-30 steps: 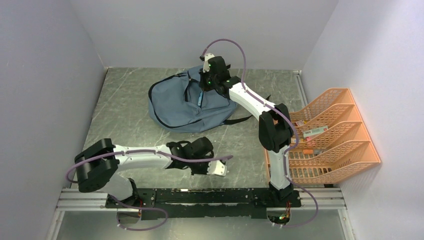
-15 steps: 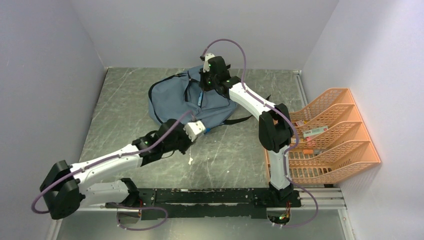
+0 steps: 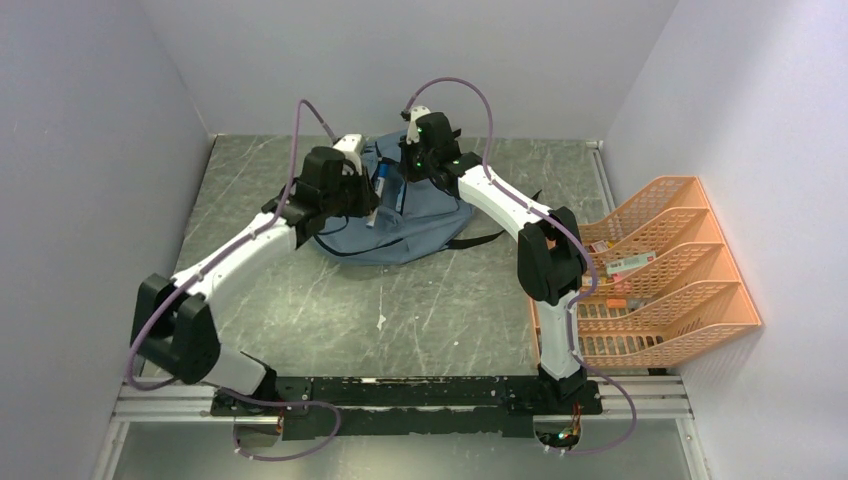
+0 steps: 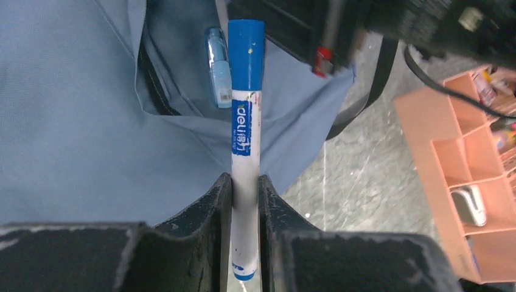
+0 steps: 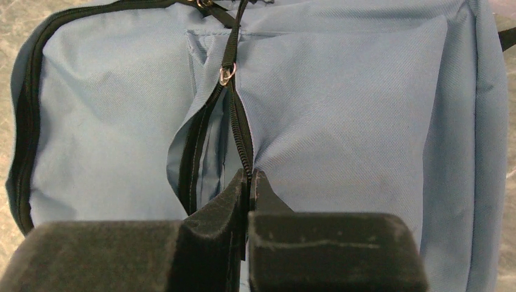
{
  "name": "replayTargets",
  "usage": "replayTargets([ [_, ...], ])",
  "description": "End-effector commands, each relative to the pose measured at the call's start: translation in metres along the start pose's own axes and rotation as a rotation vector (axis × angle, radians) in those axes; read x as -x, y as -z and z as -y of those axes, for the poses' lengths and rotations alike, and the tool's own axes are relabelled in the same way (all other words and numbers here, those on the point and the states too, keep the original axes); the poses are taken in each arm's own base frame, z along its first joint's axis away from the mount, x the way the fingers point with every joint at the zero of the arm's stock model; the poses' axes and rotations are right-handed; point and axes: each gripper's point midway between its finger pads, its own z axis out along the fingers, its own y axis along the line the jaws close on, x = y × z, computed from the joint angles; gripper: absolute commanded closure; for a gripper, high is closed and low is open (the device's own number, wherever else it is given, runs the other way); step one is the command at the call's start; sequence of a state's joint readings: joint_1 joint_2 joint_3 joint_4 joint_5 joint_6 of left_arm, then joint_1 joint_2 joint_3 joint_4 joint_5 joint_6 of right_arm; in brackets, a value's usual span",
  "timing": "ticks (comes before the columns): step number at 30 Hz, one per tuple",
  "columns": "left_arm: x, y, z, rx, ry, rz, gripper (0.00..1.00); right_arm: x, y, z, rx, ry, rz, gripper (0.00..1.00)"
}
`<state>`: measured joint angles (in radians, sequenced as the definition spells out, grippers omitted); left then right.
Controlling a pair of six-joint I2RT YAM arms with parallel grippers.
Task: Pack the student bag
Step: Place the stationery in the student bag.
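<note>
The grey-blue student bag lies at the back middle of the table, its front pocket unzipped. My left gripper is shut on a white marker with a blue cap. It holds the marker cap-first over the pocket mouth, where a pale blue pen lies inside. In the top view the left gripper hangs over the bag's left half. My right gripper is shut on the black zipper edge of the pocket and holds it up, with the zipper pull just beyond.
An orange mesh tray rack with a few small items stands against the right wall. The bag's black straps trail toward the right arm. Scratched grey table top lies between the bag and the arm bases.
My left arm has swung from the table's front up to the bag, carrying the marker to the pocket opening. The right arm has stayed still on the zipper edge.
</note>
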<state>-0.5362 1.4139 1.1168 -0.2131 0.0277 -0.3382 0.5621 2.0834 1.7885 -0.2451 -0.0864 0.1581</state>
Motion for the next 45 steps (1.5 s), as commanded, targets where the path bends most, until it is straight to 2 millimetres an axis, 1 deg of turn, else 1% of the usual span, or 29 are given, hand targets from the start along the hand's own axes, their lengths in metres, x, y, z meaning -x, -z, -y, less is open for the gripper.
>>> replayTargets([
  [1, -0.004, -0.015, 0.001, -0.109, 0.204, -0.127, 0.95, 0.026, 0.019, -0.008, 0.015, -0.004, 0.065, 1.0],
  [4, -0.01, -0.022, -0.009, -0.103, 0.249, -0.151, 0.95, 0.028, 0.02, -0.007, 0.007, -0.001, 0.07, 1.0],
  [6, -0.014, -0.025, -0.009, -0.111, 0.266, -0.156, 0.95, 0.028, 0.021, -0.007, 0.002, 0.001, 0.071, 1.0],
  [11, -0.015, -0.033, -0.004, -0.127, 0.308, -0.183, 0.95, 0.029, 0.021, -0.007, 0.005, -0.001, 0.074, 1.0],
  [15, -0.017, -0.043, -0.012, -0.068, 0.34, -0.213, 0.95, 0.029, 0.021, -0.008, 0.009, -0.007, 0.074, 1.0],
  [19, -0.02, -0.056, -0.019, -0.035, 0.373, -0.223, 0.95, 0.03, 0.022, -0.009, 0.013, -0.008, 0.076, 1.0],
  [24, -0.02, -0.075, -0.025, -0.009, 0.413, -0.236, 0.95, 0.03, 0.023, -0.009, 0.011, -0.004, 0.075, 1.0],
  [28, -0.01, -0.092, -0.029, -0.008, 0.424, -0.217, 0.95, 0.032, 0.026, -0.01, 0.016, -0.006, 0.08, 1.0],
  [36, 0.017, -0.121, -0.039, -0.012, 0.448, -0.167, 0.95, 0.029, 0.026, -0.013, 0.027, -0.006, 0.071, 1.0],
  [40, 0.025, -0.137, -0.037, -0.042, 0.467, -0.147, 0.95, 0.031, 0.027, -0.014, 0.031, -0.008, 0.075, 1.0],
  [45, 0.032, -0.155, -0.033, -0.082, 0.499, -0.115, 0.95, 0.03, 0.027, -0.02, 0.047, -0.013, 0.074, 1.0],
])
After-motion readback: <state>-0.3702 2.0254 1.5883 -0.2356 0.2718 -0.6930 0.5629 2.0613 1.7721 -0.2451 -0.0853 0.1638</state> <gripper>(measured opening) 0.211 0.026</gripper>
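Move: The marker held in the left hand is bound for the open bag pocket, whose mouth lies about 12 cm ahead, 4 cm to the right and 10 cm below. A light-blue stationery piece already in there is some 12 cm ahead, 4 cm right and 12 cm below. The right fingers are roughly 11 cm ahead, 6 cm right and 4 cm lower. From the right hand the mouth is about 2 cm back, 2 cm left and 5 cm below. The marker, pinched throughout in the left fingers with its blue cap leading, goes a little forward, then down, then mostly forward to the pocket mouth beside the right gripper, about 12 cm ahead and 7 cm lower overall, with a slight drift right. The left wrist tips down some 20 degrees and rolls right side up. The right hand stays, still pinching the zipper edge. ##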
